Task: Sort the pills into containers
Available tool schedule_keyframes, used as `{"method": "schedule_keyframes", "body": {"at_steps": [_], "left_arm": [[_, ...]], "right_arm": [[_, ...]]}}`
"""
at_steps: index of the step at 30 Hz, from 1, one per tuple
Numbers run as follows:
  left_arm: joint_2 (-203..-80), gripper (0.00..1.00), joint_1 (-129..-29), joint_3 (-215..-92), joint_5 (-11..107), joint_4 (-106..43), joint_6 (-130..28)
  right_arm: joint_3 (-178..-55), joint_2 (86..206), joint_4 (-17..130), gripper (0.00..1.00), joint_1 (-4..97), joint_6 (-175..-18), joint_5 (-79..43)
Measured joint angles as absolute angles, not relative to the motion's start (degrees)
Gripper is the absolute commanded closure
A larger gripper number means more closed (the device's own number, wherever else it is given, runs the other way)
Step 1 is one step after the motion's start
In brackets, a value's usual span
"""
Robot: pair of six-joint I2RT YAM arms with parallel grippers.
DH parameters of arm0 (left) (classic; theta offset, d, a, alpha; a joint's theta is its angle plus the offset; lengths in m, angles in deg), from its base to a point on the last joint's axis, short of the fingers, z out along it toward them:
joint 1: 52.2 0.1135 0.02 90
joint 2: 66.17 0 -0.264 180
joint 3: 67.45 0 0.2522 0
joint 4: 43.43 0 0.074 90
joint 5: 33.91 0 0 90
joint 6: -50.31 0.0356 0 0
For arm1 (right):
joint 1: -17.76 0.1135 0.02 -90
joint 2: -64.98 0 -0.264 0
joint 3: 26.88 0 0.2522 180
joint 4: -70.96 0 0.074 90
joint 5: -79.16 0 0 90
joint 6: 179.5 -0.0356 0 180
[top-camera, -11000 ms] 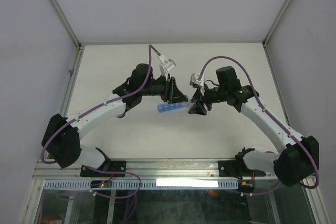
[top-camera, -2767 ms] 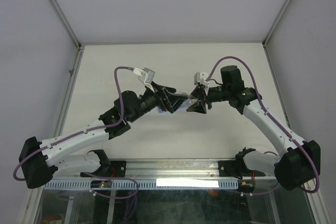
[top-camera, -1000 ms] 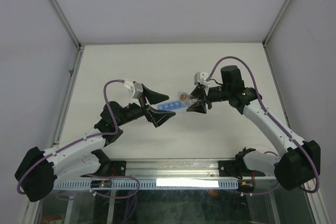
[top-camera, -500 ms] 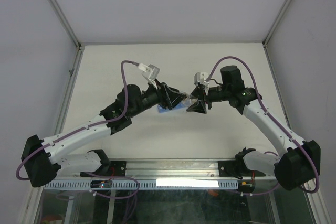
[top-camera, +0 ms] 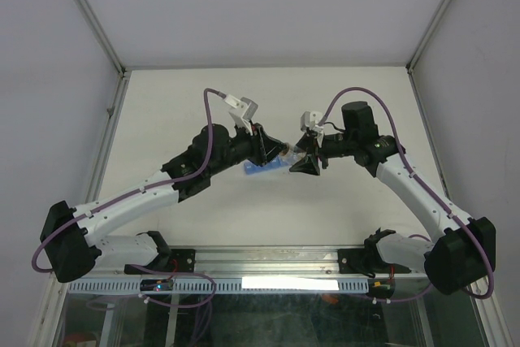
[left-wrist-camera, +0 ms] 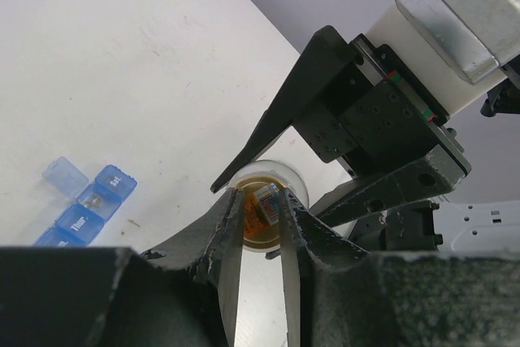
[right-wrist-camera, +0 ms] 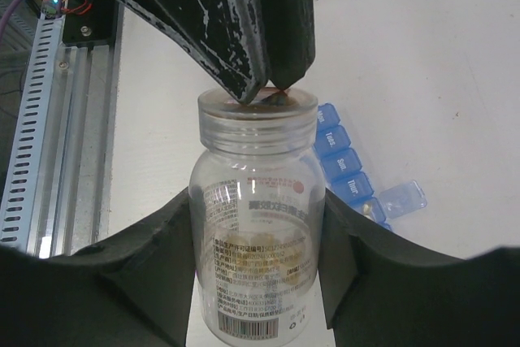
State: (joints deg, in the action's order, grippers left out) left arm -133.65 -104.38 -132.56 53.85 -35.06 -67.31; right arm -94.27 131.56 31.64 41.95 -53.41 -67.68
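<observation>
My right gripper (right-wrist-camera: 258,194) is shut on the small clear bottle (right-wrist-camera: 256,241) and holds it tilted above the table; orange-tan pills (right-wrist-camera: 268,259) lie in its lower part. My left gripper (left-wrist-camera: 260,197) reaches sideways into the bottle's open mouth (left-wrist-camera: 262,229), its fingertips (right-wrist-camera: 244,79) dipped into the rim with a narrow gap between them. I see nothing pinched between them. The blue compartment strip (left-wrist-camera: 81,207) lies on the table beside the bottle, one lid (right-wrist-camera: 402,198) flipped open, with a small pill (right-wrist-camera: 366,207) in that cell. From above, both grippers meet at the table's middle (top-camera: 288,157).
The white table (top-camera: 341,111) has metal frame rails along its left and right edges. A slotted rail (right-wrist-camera: 41,119) and the arm bases run along the near edge. The strip (top-camera: 258,171) lies just under the left gripper.
One second ago my left gripper was over the strip, jaws wide. It has swung back right to the bottle mouth and narrowed. The right arm and bottle have not moved.
</observation>
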Motion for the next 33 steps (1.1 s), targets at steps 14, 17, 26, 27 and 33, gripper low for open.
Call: {"method": "schedule_keyframes", "body": {"at_steps": [14, 17, 26, 27, 33], "left_arm": [[-137.0, 0.65, -105.04, -135.97, 52.62, -33.44, -65.93], [-136.3, 0.57, -105.41, -135.97, 53.17, -32.87, -65.76], [-130.22, 0.26, -105.52, -134.5, 56.16, -31.45, -65.58], [-129.35, 0.23, -105.52, -133.85, 56.36, -31.65, -65.6], [-127.62, 0.12, -105.32, -130.88, 57.48, -32.74, -65.65]], "right_arm": [[-94.27, 131.59, 30.17, 1.0, 41.57, -53.43, -66.2], [-94.27, 131.59, 30.35, 1.0, 41.6, -53.41, -66.3], [-94.27, 131.59, 31.66, 1.0, 41.62, -53.43, -66.83], [-94.27, 131.59, 31.66, 1.0, 41.62, -53.43, -66.85], [-94.27, 131.59, 31.66, 1.0, 41.62, -53.43, -67.05]]}}
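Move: Nearly shut, the left gripper has its tips on the bottle's lid, which lies roughly 2 cm to its right and 1 cm ahead at about the same height. The blue pill organizer lies on the table some 5 cm ahead of the left hand and about 15 cm below it. For the right hand, still gripping the clear bottle, the lid is about 4 cm to its left and 1 cm above, and the organizer about 10 cm left, 5 cm ahead and 14 cm below. Press the left gripper's nearly closed tips a little over 1 cm to the right against the bottle's lid, while the right gripper keeps its hold on the bottle and gives way slightly. Then lift off the lid, opening the left fingers wide and backing them off about 3 cm to the left and a little up. ##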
